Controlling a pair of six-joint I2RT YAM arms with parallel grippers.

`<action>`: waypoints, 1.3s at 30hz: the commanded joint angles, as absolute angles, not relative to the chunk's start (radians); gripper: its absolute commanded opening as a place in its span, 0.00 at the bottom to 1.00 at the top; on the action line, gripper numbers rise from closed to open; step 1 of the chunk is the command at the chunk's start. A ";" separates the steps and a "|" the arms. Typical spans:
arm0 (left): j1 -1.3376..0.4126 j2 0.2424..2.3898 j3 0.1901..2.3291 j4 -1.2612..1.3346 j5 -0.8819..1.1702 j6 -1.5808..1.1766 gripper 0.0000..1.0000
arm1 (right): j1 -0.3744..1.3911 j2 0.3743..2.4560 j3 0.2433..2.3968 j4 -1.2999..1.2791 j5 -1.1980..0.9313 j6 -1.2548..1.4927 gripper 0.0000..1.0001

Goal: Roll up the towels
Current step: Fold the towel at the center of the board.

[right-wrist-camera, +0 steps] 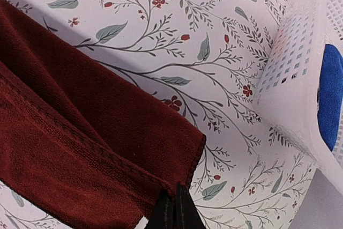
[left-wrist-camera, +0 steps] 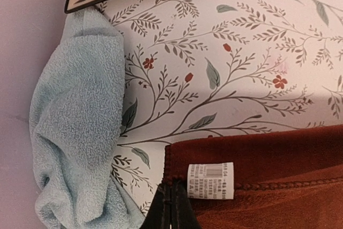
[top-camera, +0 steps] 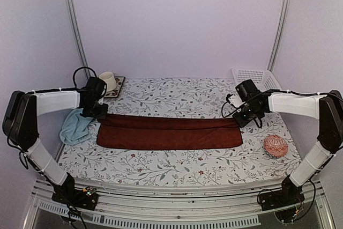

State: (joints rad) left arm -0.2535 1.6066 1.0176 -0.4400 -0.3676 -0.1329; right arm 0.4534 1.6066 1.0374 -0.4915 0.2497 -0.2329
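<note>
A dark maroon towel lies folded into a long strip across the middle of the flowered table. My left gripper is at its left far corner. In the left wrist view that gripper is shut on the maroon towel at the corner beside a white label. My right gripper is at the strip's right far corner. The right wrist view shows it shut on the maroon towel at the hem. A pale blue towel lies crumpled at the table's left edge.
A cup stands on a patterned tray at the back left. A white perforated basket sits at the back right, holding a bright blue object. An orange-pink patterned ball rests near the right edge. Walls close in on three sides.
</note>
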 commanded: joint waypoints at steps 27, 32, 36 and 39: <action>-0.278 1.474 0.937 -0.623 -0.231 -0.199 0.00 | 0.471 1.438 0.922 -0.557 0.160 -0.125 0.02; -0.278 1.452 0.935 -0.639 -0.222 -0.198 0.00 | 0.471 1.383 0.905 -0.542 0.131 -0.127 0.02; -0.278 1.443 0.930 -0.640 -0.196 -0.209 0.00 | 0.473 1.356 0.877 -0.524 0.096 -0.110 0.02; -0.280 1.440 0.925 -0.636 -0.175 -0.222 0.00 | 0.488 1.354 0.881 -0.536 0.115 -0.094 0.02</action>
State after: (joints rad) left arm -0.2684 1.4639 0.9478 -0.6205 -0.2127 -0.1986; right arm 0.4702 1.3697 0.8925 -0.5346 0.1234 -0.1261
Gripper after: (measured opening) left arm 0.006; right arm 0.022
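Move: Behind the closed left gripper, about 13 cm back and 2 cm left, lies the near left corner of the red towel; the near right corner is roughly 10 cm straight back of the right gripper, both some 6 cm below. The blue towel lies about 11 cm left of the left hand and 1 cm back, the mug 24 cm ahead and 3 cm right. From the right hand, the basket is 22 cm ahead and 9 cm right, the patterned bowl 8 cm back and 15 cm right. Drawing the pinched hem of the red towel back towards its near edge, both hands travel together about 5 cm, still gripping its two ends. Both dip slightly on the way; the left then comes back up almost to its starting height, while the right lifts late to finish 2 cm higher. Each wrist tilts some 10 degrees. ##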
